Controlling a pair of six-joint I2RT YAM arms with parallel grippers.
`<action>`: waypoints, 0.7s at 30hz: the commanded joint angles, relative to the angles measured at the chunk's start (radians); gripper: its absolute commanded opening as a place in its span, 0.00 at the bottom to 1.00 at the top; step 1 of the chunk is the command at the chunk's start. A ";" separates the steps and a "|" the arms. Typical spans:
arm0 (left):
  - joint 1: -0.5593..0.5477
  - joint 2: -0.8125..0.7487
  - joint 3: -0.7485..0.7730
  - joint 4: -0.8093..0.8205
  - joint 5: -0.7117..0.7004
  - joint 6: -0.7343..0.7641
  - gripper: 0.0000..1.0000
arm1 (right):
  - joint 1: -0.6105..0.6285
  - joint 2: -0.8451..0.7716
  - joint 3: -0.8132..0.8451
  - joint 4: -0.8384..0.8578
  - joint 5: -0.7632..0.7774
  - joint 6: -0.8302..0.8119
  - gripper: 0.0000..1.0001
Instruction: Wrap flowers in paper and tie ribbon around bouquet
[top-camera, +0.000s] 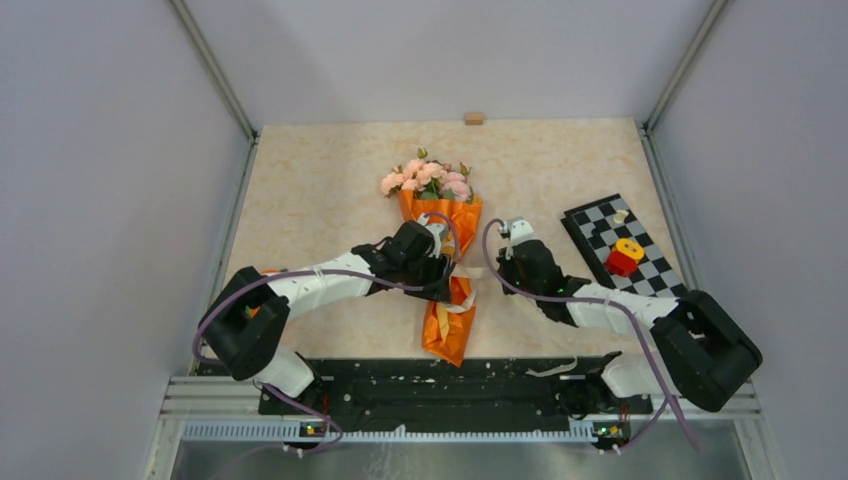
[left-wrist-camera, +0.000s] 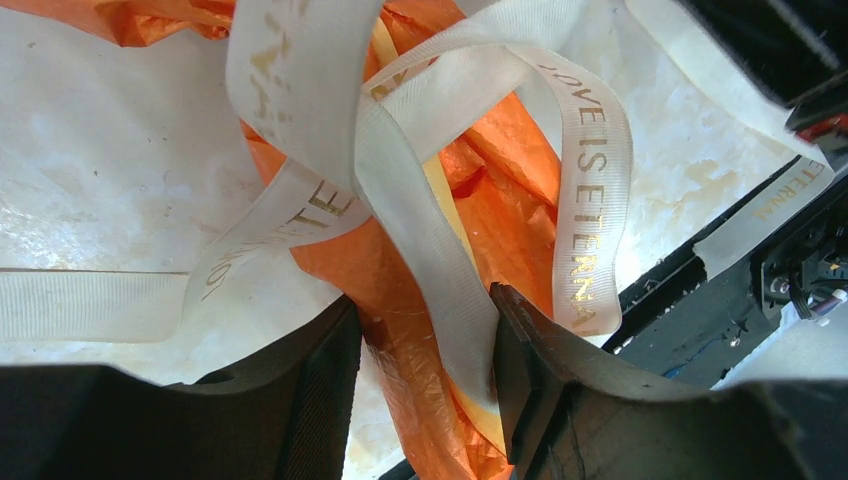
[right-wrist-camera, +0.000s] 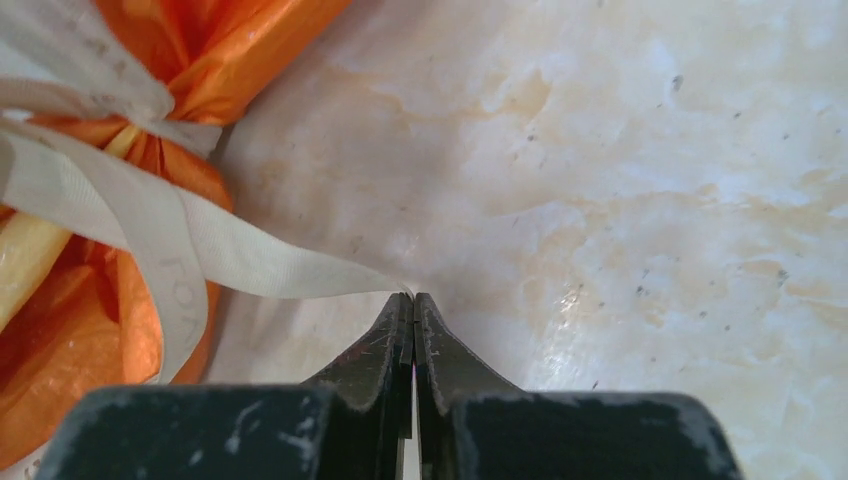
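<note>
The bouquet lies on the table, its pink flowers (top-camera: 428, 178) at the far end and the orange paper (top-camera: 447, 330) cone pointing toward me. The cream ribbon (top-camera: 462, 300) is looped round its waist. My left gripper (top-camera: 440, 275) straddles that waist. In the left wrist view its jaws (left-wrist-camera: 425, 305) stand half open with the crinkled paper (left-wrist-camera: 510, 200) and one strand of ribbon (left-wrist-camera: 420, 230) between them. My right gripper (top-camera: 505, 262) sits just right of the bouquet. In the right wrist view it (right-wrist-camera: 412, 296) is shut on the ribbon (right-wrist-camera: 260, 265), which runs left to the paper (right-wrist-camera: 60, 350).
A black-and-white checkered mat (top-camera: 640, 262) lies at the right with a red and yellow object (top-camera: 625, 257) on it. A small wooden block (top-camera: 474, 118) sits at the far edge. A loose cream strip (top-camera: 553, 369) rests on the black base rail.
</note>
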 joint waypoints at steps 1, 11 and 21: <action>0.001 -0.025 0.009 0.023 0.018 0.010 0.53 | -0.065 -0.029 0.065 0.101 -0.055 0.022 0.00; 0.001 -0.113 0.025 0.007 0.028 0.021 0.73 | -0.077 -0.061 0.121 0.150 -0.151 0.033 0.00; 0.044 -0.180 0.143 -0.104 -0.231 -0.008 0.96 | -0.077 -0.060 0.097 0.275 -0.349 0.006 0.00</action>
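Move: The ribbon-tied waist of the bouquet lies about 6 cm ahead of the left hand, 2 cm to its right and some 4 cm below; a ribbon tail rests on the table about 5 cm ahead and 6 cm left of that hand. From the right hand, already shut on another ribbon strand, the waist is about 9 cm left, 2 cm ahead and slightly below. The flower heads are about 19 cm ahead of it and 15 cm left. Straight up out of the ribbon loops and lower paper, the left hand lifts about 7 cm, spreading its half-open fingers nearly wide and easing 2 cm forward at the end. Meanwhile the right keeps its pinch on the strand, sweeping some 3 cm forward and rising nearly 8 cm, then drifting 4 cm left towards the bouquet's side while its left side rolls up about 15 degrees. ##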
